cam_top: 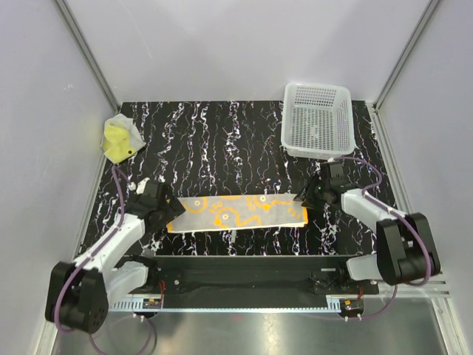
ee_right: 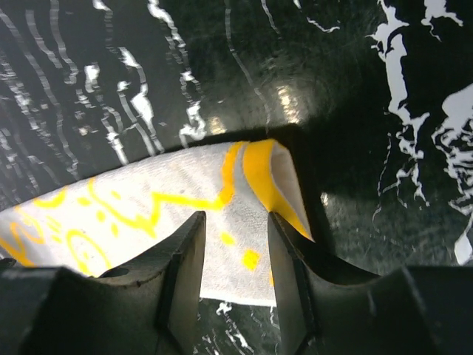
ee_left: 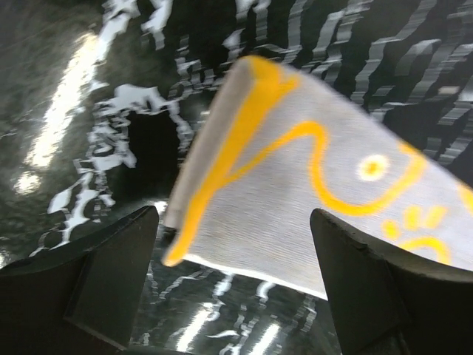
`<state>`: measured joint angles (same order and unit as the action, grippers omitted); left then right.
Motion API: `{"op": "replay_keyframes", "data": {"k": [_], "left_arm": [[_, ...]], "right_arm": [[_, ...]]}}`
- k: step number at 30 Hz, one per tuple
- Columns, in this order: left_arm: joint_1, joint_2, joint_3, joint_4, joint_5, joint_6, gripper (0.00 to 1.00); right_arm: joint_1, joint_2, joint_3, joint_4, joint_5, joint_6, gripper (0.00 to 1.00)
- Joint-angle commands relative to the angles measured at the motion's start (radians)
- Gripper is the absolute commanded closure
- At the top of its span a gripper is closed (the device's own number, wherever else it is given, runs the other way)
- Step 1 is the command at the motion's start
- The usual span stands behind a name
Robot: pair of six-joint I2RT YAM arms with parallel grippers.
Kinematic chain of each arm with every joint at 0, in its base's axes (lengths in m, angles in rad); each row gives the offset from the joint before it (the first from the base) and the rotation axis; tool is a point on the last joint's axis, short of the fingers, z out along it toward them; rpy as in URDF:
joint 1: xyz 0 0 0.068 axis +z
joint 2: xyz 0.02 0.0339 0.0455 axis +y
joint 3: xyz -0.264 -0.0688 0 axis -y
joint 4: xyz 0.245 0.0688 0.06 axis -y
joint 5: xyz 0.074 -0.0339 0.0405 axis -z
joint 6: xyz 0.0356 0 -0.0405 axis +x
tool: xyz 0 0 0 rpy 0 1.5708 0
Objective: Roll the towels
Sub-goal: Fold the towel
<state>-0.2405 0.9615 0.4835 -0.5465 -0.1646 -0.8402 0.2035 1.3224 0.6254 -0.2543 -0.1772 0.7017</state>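
Observation:
The orange towel lies as a long folded strip near the front of the black marbled table, pale side up with orange squiggles. My left gripper stands open at its left end; in the left wrist view that end sits between the wide-apart fingers of the gripper. My right gripper is over the strip's right end. In the right wrist view its jaws stand partly apart over the towel, whose end edge curls up beside one finger. The yellow towel lies crumpled at the far left.
A white perforated basket stands at the back right corner of the table. Pale walls close in the left, right and back sides. Both arm bases sit along the near edge.

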Motion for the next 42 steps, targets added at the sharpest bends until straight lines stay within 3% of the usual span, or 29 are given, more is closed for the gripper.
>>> {"op": "replay_keyframes", "data": {"k": [1,5,7,10,11,14,15,17,23,29,35,38,42], "left_arm": [[-0.002,0.086,0.049,-0.018,-0.085,0.003,0.11],[-0.002,0.154,0.05,0.036,-0.047,0.013,0.17],[-0.002,0.199,0.056,0.071,-0.024,0.035,0.26],[-0.002,0.267,0.069,0.104,-0.018,0.059,0.5],[-0.003,0.282,0.075,0.111,-0.018,0.064,0.62],[-0.002,0.339,0.092,0.125,-0.021,0.081,0.79],[-0.002,0.348,0.111,0.12,-0.024,0.082,0.94],[-0.002,0.364,0.128,0.12,-0.021,0.082,1.0],[0.0,0.446,0.266,0.112,-0.035,0.121,1.0],[0.024,0.661,0.55,0.06,-0.091,0.187,1.0],[0.078,0.859,0.798,0.066,-0.033,0.271,1.0],[0.096,0.953,0.894,0.069,0.005,0.322,1.0],[0.098,0.99,0.912,0.186,0.069,0.363,1.0]], "right_arm": [[-0.001,0.078,0.027,0.056,-0.039,-0.028,0.53],[-0.001,0.138,0.016,0.087,-0.071,-0.027,0.53],[-0.001,0.144,0.014,0.086,-0.074,-0.027,0.53],[-0.001,0.132,0.008,0.073,-0.071,-0.033,0.53],[-0.001,0.127,0.007,0.072,-0.073,-0.031,0.53],[0.002,0.121,-0.004,0.069,-0.082,-0.027,0.53],[0.005,0.12,-0.015,0.07,-0.087,-0.022,0.53],[0.014,0.118,-0.026,0.069,-0.094,-0.012,0.53],[0.111,0.098,-0.093,0.099,-0.093,0.059,0.54],[0.288,0.071,-0.139,0.119,-0.048,0.178,0.54],[0.41,0.017,-0.161,0.145,-0.045,0.262,0.54],[0.432,-0.03,-0.144,0.092,-0.059,0.251,0.54],[0.45,-0.133,-0.125,-0.049,-0.076,0.228,0.51]]}}
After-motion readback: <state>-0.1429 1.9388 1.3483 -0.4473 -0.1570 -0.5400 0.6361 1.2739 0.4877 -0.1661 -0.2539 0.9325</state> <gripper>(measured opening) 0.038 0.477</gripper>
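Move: The towel lies folded in a long strip across the near part of the table. The middle of its left end is about 2 cm ahead of the left hand, 1 cm to its left and 3 cm down; its grey tag lies some 7 cm back and 23 cm right of that hand, and the yellow-grey cloth about 32 cm ahead and 24 cm left. From the right hand, the strip's right end is centred some 4 cm back, 2 cm right and 3 cm below, the white basket about 33 cm ahead and 8 cm right. The left fingers sink and shut on the middle of the towel's left end, then, keeping the pinch, draw it straight forward, about 23 cm of travel in all, rising slightly. Meanwhile the right hand dips 2 cm onto the strip's right end, pauses, then sweeps left and back some 10 cm each way with fingers half open, dragging that end along and turning about 15 degrees counter-clockwise. ##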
